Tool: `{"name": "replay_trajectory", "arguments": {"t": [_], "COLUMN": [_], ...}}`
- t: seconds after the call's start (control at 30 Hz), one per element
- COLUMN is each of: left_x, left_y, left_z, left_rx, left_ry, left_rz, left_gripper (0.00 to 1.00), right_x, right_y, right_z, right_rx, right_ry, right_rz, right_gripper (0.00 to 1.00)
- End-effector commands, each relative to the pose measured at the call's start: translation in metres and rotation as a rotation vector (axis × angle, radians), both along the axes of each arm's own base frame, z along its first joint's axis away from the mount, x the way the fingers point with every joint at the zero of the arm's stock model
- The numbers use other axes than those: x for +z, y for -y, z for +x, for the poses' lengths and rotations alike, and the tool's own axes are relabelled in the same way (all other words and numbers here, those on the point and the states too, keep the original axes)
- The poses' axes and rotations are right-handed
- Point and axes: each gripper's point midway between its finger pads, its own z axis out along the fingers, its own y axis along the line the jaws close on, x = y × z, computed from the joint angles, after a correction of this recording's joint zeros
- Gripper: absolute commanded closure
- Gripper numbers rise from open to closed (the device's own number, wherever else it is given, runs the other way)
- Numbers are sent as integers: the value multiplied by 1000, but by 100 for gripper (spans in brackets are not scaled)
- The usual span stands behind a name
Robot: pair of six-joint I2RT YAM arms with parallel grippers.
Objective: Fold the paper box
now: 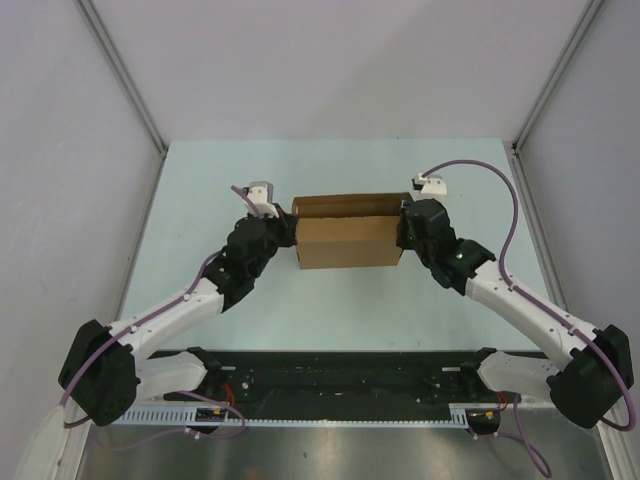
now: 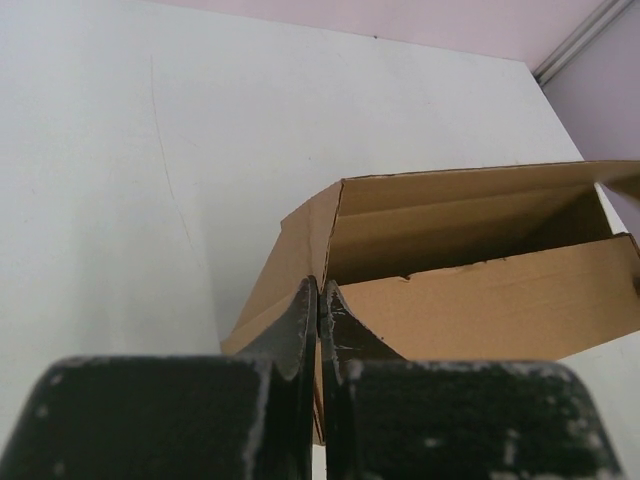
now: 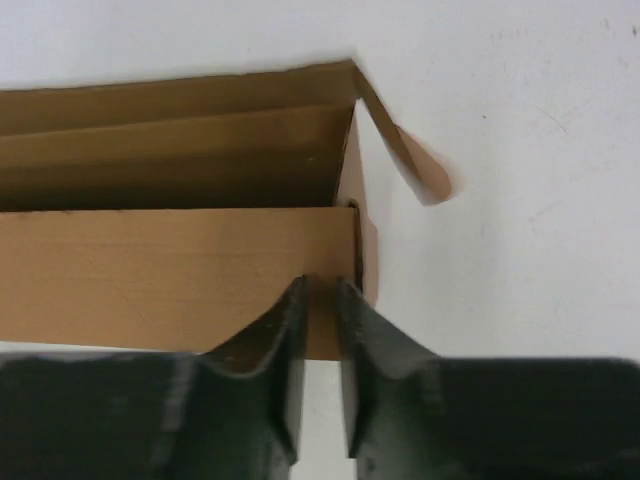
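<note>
The paper box (image 1: pixel 348 245) is plain brown cardboard. It stands in the middle of the table with its top open and its long front panel (image 3: pixel 150 270) facing me. My left gripper (image 1: pixel 290 232) is at the box's left end. In the left wrist view it (image 2: pixel 320 290) is shut, its tips pressed together at the corner where the slanted side flap (image 2: pixel 285 270) meets the front panel (image 2: pixel 500 300). My right gripper (image 1: pixel 403 232) is at the right end. There it (image 3: pixel 322 285) shows a narrow gap, its fingertips touching the front panel near the right corner. A small end flap (image 3: pixel 415 165) sticks outward.
The pale green table (image 1: pixel 330 310) lies bare around the box. Grey walls with metal frame rails (image 1: pixel 130 90) close in the back and both sides. The arms' black base rail (image 1: pixel 340 375) runs along the near edge.
</note>
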Motion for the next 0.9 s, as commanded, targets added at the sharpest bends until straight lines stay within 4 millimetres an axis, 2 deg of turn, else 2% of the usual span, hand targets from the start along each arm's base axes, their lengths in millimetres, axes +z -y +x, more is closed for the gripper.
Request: {"name": "replay_trajectory", "arguments": {"t": [0.0, 0.03, 0.13, 0.27, 0.37, 0.47, 0.57, 0.63, 0.73, 0.77, 0.8, 0.87], "left_x": [-57, -54, -51, -45, -37, -21, 5, 25, 52, 52, 60, 58], "left_y": [13, 13, 12, 12, 7, 2, -6, -14, -30, -38, -45, -61], "left_z": [-29, -29, -28, -25, -21, -17, -14, -14, -20, -24, -33, -48], "left_rx": [-112, -113, -112, -107, -83, -60, -33, -8, 39, 62, 81, 117], "left_ry": [-189, -183, -171, -158, -138, -96, -36, 11, 66, 64, 75, 71], "left_rz": [113, 113, 120, 126, 139, 149, 160, 156, 135, 138, 89, 36], "left_gripper": [100, 100, 100, 99, 93, 84, 69, 59, 52, 52, 52, 56], "right_x": [-10, 3, 29, 65, 86, 99, 109, 123, 136, 142, 130, 138], "right_y": [16, 17, 22, 30, 34, 37, 40, 42, 42, 42, 33, 24], "right_z": [-19, -18, -22, -26, -22, -17, -13, -9, 10, 18, 32, 50], "right_rx": [6, 1, 1, -6, -14, -22, -27, -34, -43, -51, -37, -27], "right_ry": [-98, -72, -22, 53, 92, 117, 134, 165, 188, 206, 175, 188], "right_rz": [-84, -70, -55, -26, -19, -20, -22, -14, -3, 5, -10, 12], "right_gripper": [68, 60, 50, 44, 43, 43, 42, 41, 41, 41, 42, 43]}}
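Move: The right hand is at the paper box's right front corner, its fingers just parting there. The box's middle lies about 11 cm to its left, 3 cm ahead and 4 cm lower; the lid's right flap is some 7 cm ahead, 1 cm to the right and 2 cm higher. The left hand still pinches the left front edge, with the box's middle about 12 cm to its right, 3 cm ahead and 4 cm lower. Back and out to the right by 2 to 3 cm while its fingers open wider, the right hand frees itself from the box corner, then climbs steeply about 12 cm and at last swings forward beside the lid flap. The left hand first barely shifts, then opens about halfway, dips slightly and comes off its edge back, left and up, some 3 cm each way. ##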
